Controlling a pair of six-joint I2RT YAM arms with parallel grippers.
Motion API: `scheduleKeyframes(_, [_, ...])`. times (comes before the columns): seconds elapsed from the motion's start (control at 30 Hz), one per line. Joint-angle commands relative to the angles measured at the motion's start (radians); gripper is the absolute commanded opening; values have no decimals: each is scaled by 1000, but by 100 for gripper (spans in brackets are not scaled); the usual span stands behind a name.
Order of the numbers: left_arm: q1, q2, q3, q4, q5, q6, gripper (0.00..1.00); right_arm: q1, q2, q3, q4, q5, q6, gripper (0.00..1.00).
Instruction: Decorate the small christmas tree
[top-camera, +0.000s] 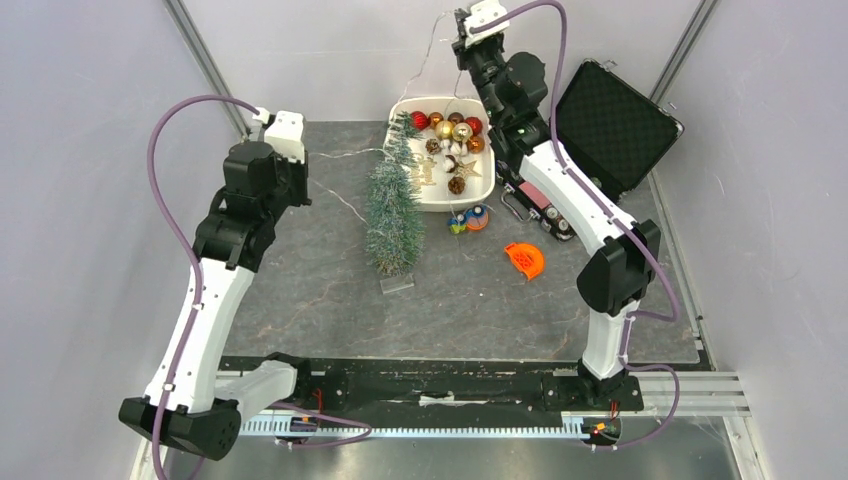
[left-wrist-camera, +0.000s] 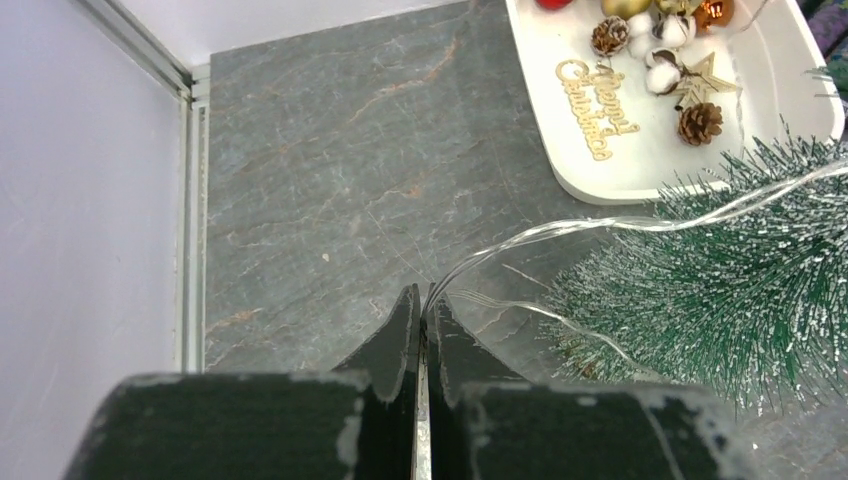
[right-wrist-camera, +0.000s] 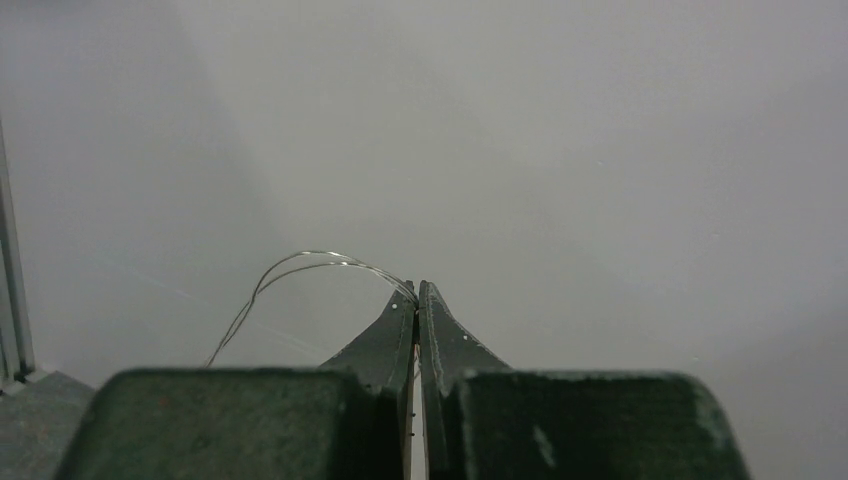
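Observation:
The small christmas tree (top-camera: 393, 205), frosted green on a clear square base, stands upright mid-table; its branches (left-wrist-camera: 740, 290) fill the right of the left wrist view. A thin silvery wire string (left-wrist-camera: 600, 225) runs from the tree to my left gripper (left-wrist-camera: 422, 300), which is shut on it well above the table to the tree's left (top-camera: 303, 172). My right gripper (right-wrist-camera: 416, 290) is shut on another stretch of the wire (right-wrist-camera: 300, 262), held high against the back wall (top-camera: 463, 40). The wire hangs down from there toward the tray.
A white tray (top-camera: 430, 205) behind the tree holds red and gold balls, pine cones, a star and a gold "Merry Christmas" sign (left-wrist-camera: 598, 110). An open black case (top-camera: 615, 125) sits at the back right, an orange piece (top-camera: 525, 260) and small coloured items (top-camera: 470, 218) in front.

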Motion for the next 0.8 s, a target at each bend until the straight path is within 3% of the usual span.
scheduleKeyframes(0.0, [26, -4, -28, 30, 138, 2, 2, -17, -82, 51, 142, -7, 129, 0])
scheduleKeyframes(0.3, [46, -8, -80, 15, 187, -18, 2, -17, -113, 53, 327, -164, 319, 0])
scheduleKeyframes(0.53, [64, -15, -139, 15, 189, -16, 2, -15, 3, 114, 260, -147, 311, 0])
scheduleKeyframes(0.77, [66, -10, -189, 29, 210, -12, 2, -14, 60, 44, 176, -98, 253, 0])
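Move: The tree stands some 17 cm to the right of the left hand and about level with it in reach, its middle roughly 12 cm below. The tray of ornaments lies about 32 cm farther out than that hand and 30 cm to its right, down on the table. From the right hand, the tree is about 20 cm back, 14 cm to the left and 29 cm below; the tray is some 12 cm ahead, 2 cm right and 48 cm below. Down at the tree's left side the left hand sinks about 8 cm, nearly straight, tipping its fingers some 10 degrees lower with the light string still pinched. Meanwhile the right hand, still gripping its part of the string high beyond the tree, swings up and back by about 13 and 9 cm, rolling left side up and turning counter-clockwise, then reverses forward and down. ##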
